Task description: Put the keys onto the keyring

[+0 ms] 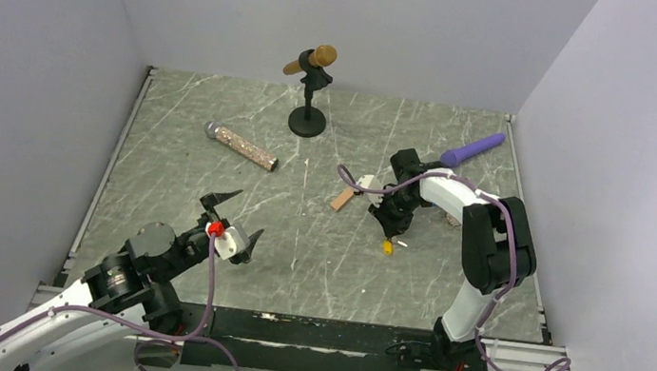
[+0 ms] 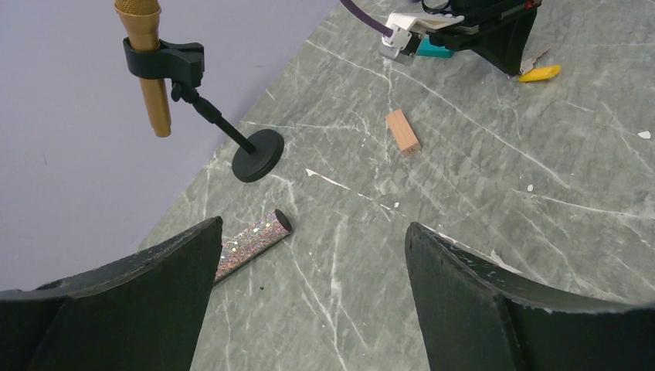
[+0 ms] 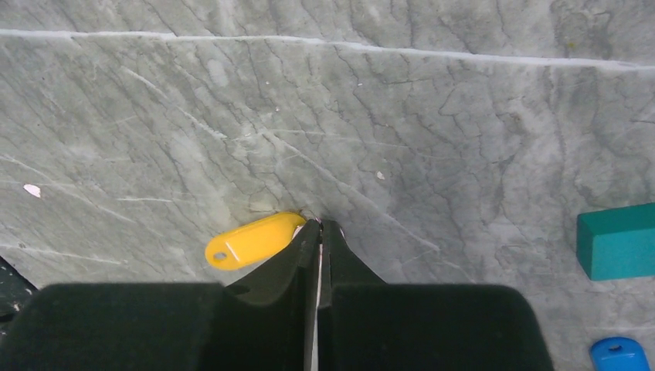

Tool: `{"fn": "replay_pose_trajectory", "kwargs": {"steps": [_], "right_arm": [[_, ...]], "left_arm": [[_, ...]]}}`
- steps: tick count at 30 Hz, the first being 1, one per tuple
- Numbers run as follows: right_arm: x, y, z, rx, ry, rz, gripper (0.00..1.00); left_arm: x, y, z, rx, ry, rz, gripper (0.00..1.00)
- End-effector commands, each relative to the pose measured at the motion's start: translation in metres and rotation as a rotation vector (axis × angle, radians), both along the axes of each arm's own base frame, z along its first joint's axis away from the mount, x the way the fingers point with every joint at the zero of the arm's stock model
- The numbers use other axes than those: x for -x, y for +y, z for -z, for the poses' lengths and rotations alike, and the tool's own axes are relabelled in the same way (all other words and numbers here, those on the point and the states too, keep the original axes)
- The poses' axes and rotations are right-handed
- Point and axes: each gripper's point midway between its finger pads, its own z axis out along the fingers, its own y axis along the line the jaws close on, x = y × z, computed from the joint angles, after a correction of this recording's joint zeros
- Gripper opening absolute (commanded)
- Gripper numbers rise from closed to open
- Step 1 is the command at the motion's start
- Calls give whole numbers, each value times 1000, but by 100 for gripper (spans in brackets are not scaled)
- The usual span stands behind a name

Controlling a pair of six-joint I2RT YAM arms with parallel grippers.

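A key with a yellow oblong tag (image 3: 251,239) lies on the marble table; it also shows in the top view (image 1: 386,247) and the left wrist view (image 2: 539,73). My right gripper (image 3: 320,224) is down at the tag's inner end, its fingers pressed together on a thin pale sliver beside the tag. A blue tag (image 3: 618,354) lies at the lower right. My left gripper (image 2: 313,228) is open and empty, held above the table's near left (image 1: 246,215). The black key is hidden. A small red piece (image 1: 216,227) sits on the left wrist; I cannot tell what it is.
A teal block (image 3: 615,239) lies right of the right gripper. A salmon block (image 1: 342,199) lies mid-table. A glittery microphone (image 1: 242,145), a stand holding a gold microphone (image 1: 310,97) and a purple stick (image 1: 473,149) lie further back. Walls enclose three sides.
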Motion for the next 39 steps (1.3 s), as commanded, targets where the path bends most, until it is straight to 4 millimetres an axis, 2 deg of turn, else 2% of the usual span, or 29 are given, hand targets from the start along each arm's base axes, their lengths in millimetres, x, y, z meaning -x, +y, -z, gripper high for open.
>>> {"fn": "replay_pose_trajectory", "kwargs": {"steps": [1, 10, 23, 32, 39], "right_arm": [[4, 7, -5, -38, 4, 4, 10], [4, 10, -15, -70, -8, -1, 12], [6, 13, -28, -140, 11, 9, 21], [-2, 13, -52, -265, 12, 59, 27], [-8, 6, -67, -336, -6, 108, 30]], "left_arm": [[1, -2, -11, 29, -12, 11, 91], [0, -2, -11, 31, -11, 9, 92], [-1, -1, -10, 33, -9, 6, 92], [-1, -1, -11, 34, -10, 4, 92], [-1, 0, -12, 43, -12, 2, 92]]}}
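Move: The right fingertips are down at the table around the key's head; the middle of the key lies about 2 cm to their right and 1 cm below. The yellow tag is about 3 cm back and no farther left or right, the teal block roughly 11 cm ahead and 1 cm right, the peach block some 7 cm ahead and 9 cm left. From the left gripper the key is about 9 cm ahead, 25 cm right and 23 cm below. Ease the right gripper's fingers open to about a third of their full span so the key comes free, drifting barely a centimetre left as they part. Then raise the hand straight off the key and yellow tag, slowly at first and faster at the end, about 4 cm in all, tilting the wrist some 15 degrees so the fingertips point more to the left. ##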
